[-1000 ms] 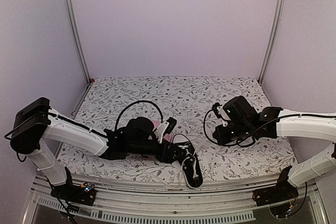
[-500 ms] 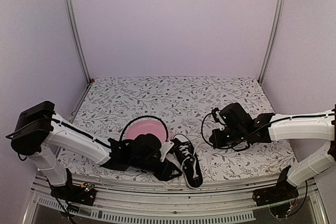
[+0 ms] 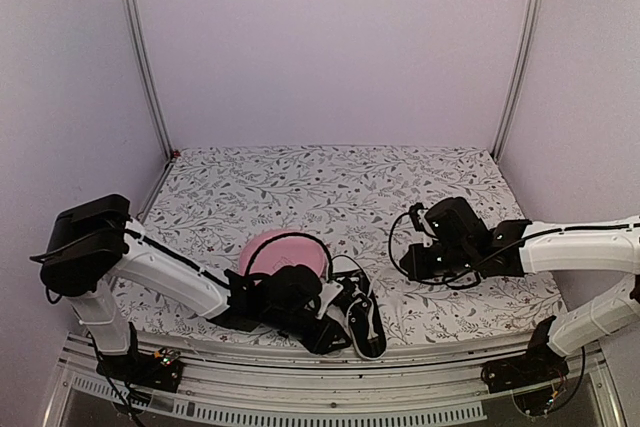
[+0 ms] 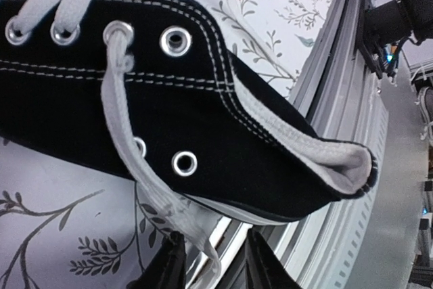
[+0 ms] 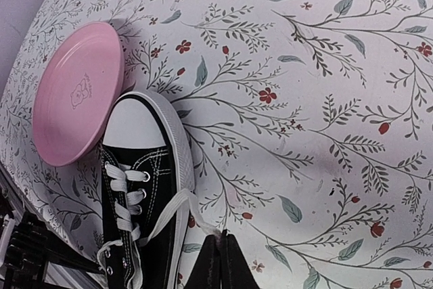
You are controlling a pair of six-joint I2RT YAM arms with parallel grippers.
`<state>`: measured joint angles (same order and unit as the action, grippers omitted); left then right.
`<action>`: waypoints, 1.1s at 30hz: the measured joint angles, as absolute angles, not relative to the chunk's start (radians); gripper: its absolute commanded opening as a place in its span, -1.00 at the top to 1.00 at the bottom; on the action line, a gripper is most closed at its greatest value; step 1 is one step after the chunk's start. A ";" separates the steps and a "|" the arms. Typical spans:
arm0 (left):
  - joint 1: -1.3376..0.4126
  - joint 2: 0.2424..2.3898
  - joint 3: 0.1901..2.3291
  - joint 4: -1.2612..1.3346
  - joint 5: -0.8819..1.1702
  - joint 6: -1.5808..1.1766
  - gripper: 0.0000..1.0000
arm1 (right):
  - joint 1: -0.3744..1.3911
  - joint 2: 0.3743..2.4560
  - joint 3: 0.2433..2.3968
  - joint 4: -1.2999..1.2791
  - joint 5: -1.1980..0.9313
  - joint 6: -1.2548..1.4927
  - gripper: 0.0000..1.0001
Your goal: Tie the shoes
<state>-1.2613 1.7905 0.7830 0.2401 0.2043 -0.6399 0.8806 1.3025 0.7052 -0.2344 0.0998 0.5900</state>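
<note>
The black sneaker (image 3: 365, 319) with white laces lies near the table's front edge, toe cap pointing away beside the pink plate. In the left wrist view its black side with metal eyelets (image 4: 223, 126) fills the frame. A loose white lace (image 4: 135, 160) hangs down between the fingers of my left gripper (image 4: 216, 265), whose jaws stand apart. My left gripper (image 3: 338, 327) is at the shoe's left side. My right gripper (image 5: 220, 241) is shut on the end of the other lace (image 5: 169, 208), pulled out to the right of the shoe (image 5: 145, 187). It sits right of the shoe (image 3: 410, 265).
A pink plate (image 3: 285, 250) lies just behind and left of the shoe, touching its toe in the right wrist view (image 5: 76, 93). The metal rail of the table's front edge (image 4: 338, 221) runs right under the shoe's heel. Floral cloth (image 3: 340, 182) covers the table.
My left arm has swung down and toward the table's front edge, uncovering the pink plate, and its gripper now sits at the shoe's side. My right gripper has shifted only slightly.
</note>
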 measured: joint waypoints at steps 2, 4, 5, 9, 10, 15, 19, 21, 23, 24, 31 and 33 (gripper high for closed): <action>-1.261 1.801 0.790 0.240 0.205 -0.640 0.62 | 0.881 1.301 0.698 -0.228 0.099 0.593 0.94; -1.261 1.810 0.796 0.232 0.202 -0.641 0.81 | 0.881 1.296 0.690 -0.220 0.098 0.596 0.94; -1.261 1.816 0.801 0.222 0.197 -0.643 0.86 | 0.880 1.293 0.686 -0.214 0.097 0.598 0.94; -1.260 1.839 0.830 0.196 0.178 -0.648 0.92 | 0.878 1.288 0.679 -0.196 0.091 0.606 0.94; -1.259 1.845 0.840 0.191 0.172 -0.648 0.94 | 0.878 1.287 0.679 -0.193 0.090 0.606 0.94; -1.258 1.857 0.868 0.161 0.154 -0.648 1.00 | 0.877 1.284 0.679 -0.178 0.086 0.609 0.94; -1.253 1.854 0.868 0.159 0.124 -0.653 1.00 | 0.877 1.284 0.679 -0.170 0.086 0.610 0.93; -1.249 1.838 0.860 0.150 0.086 -0.659 1.00 | 0.875 1.284 0.679 -0.163 0.086 0.609 0.93; -1.240 1.806 0.842 0.138 0.045 -0.667 1.00 | 0.869 1.284 0.679 -0.151 0.086 0.608 0.93; -1.237 1.789 0.834 0.135 0.030 -0.670 1.00 | 0.865 1.285 0.679 -0.144 0.085 0.606 0.93; -1.179 1.672 0.817 0.146 -0.052 -0.681 1.00 | 0.821 1.375 0.681 -0.045 0.060 0.578 0.93; -1.159 1.663 0.817 0.155 -0.058 -0.681 1.00 | 0.812 1.409 0.681 -0.017 0.047 0.569 0.89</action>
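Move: The left hand is low beside the heel, with the left lace between its half-open fingers, about 1 cm below the hand point and level with it both ways. From there the shoe's middle is about 7 cm ahead, 3 cm to the right and at the same height; the pink plate is some 22 cm ahead, 13 cm left and 2 cm lower. From the right hand, still gripping the other lace, the left lace is about 14 cm back, 13 cm left and 8 cm below. The left hand sinks about a centimetre and shuts its fingers on the loose lace beside the heel, then carries the pinched lace some 9 cm forward along the shoe's left side, rising about 6 cm from its lowest point, easing slightly left and turning roughly 20 degrees counter-clockwise. The right hand keeps its closed grip on the other lace, holding nearly still at first and then easing about 3 cm forward, finally dipping a little. ##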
